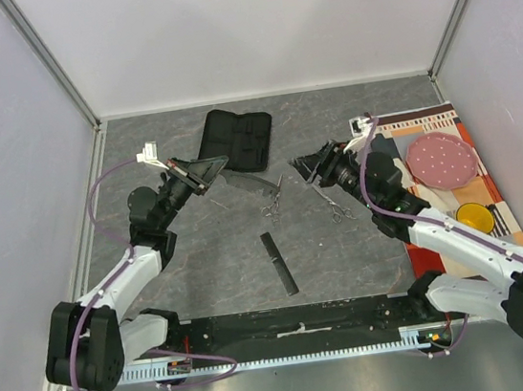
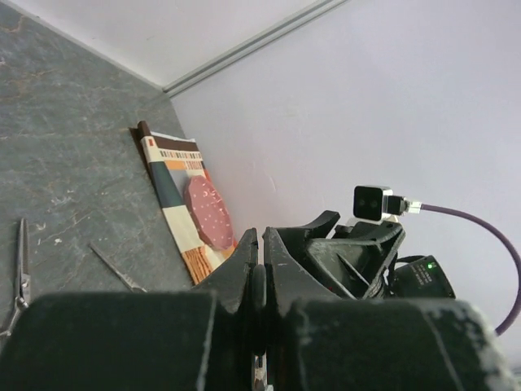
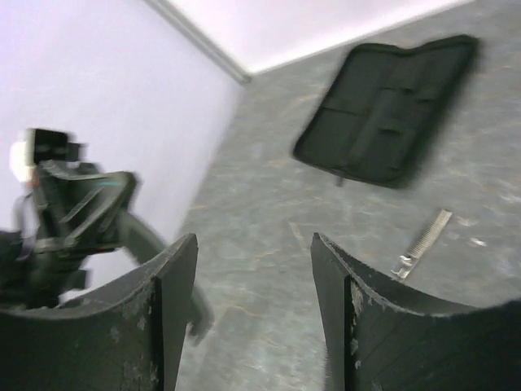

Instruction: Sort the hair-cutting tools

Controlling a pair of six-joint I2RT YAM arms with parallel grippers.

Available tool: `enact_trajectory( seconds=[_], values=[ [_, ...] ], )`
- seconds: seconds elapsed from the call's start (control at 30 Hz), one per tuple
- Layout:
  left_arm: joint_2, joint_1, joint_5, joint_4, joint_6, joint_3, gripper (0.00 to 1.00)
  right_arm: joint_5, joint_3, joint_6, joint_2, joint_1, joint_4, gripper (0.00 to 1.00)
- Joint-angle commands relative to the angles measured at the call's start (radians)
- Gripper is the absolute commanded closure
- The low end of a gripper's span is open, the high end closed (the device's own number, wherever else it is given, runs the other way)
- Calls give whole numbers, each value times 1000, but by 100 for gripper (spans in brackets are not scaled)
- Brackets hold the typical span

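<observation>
My left gripper (image 1: 222, 170) (image 2: 260, 232) is shut on a thin black thing. From above this is the dark comb-like tool (image 1: 252, 184), which reaches from the fingertips toward the table's middle. My right gripper (image 1: 298, 166) (image 3: 252, 240) hangs open over bare table, with nothing between its fingers. Between the arms lie two silver scissors, one left (image 1: 272, 204) (image 2: 20, 273) and one right (image 1: 338, 209). The flat black comb (image 1: 280, 262) lies nearer the bases. A slim toothed strip (image 3: 419, 244) shows past my right finger; I cannot tell which tool it is.
The open black pouch (image 1: 237, 141) (image 3: 391, 106) lies flat at the back centre. A patterned mat (image 1: 407, 128) (image 2: 175, 187) covers the right side and carries a pink dotted plate (image 1: 441, 160) and a yellow round piece (image 1: 475, 217). White walls close in the table.
</observation>
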Motion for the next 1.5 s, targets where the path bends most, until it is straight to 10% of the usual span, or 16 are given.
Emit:
enact_trajectory(
  seconds=[0.0, 0.33, 1.07, 1.47],
  values=[
    [53, 3, -23, 265, -115, -23, 98, -275, -64, 87, 10, -13, 388, 36],
    [94, 3, -46, 368, -156, -22, 98, -375, -101, 170, 82, -13, 595, 51],
    [150, -2, -92, 531, -231, -34, 98, -366, -91, 211, 163, 27, 716, 46],
    [165, -8, -104, 559, -235, -31, 98, -355, -54, 211, 206, 62, 739, 65]
  ],
)
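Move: The black comb is already pinched in the left hand. Its free end sticks out about 11 cm to that hand's right, 6 cm back and 5 cm lower. From the open right hand that end is roughly 7 cm left, 5 cm back and 3 cm below. On the table, some 24 cm under the right hand, the near scissors lie 7 cm to its left and 1 cm back; the other scissors are 8 cm right and 3 cm back. The black comb stays pinched in the shut left fingers as that hand lifts it some 4 cm and rolls so the free end tilts up. The right hand sweeps left and back, rising about 5 cm and swinging some 25 degrees counter-clockwise; it pauses, then eases left again, bringing its narrowing but unclosed fingers around the comb's free end. ##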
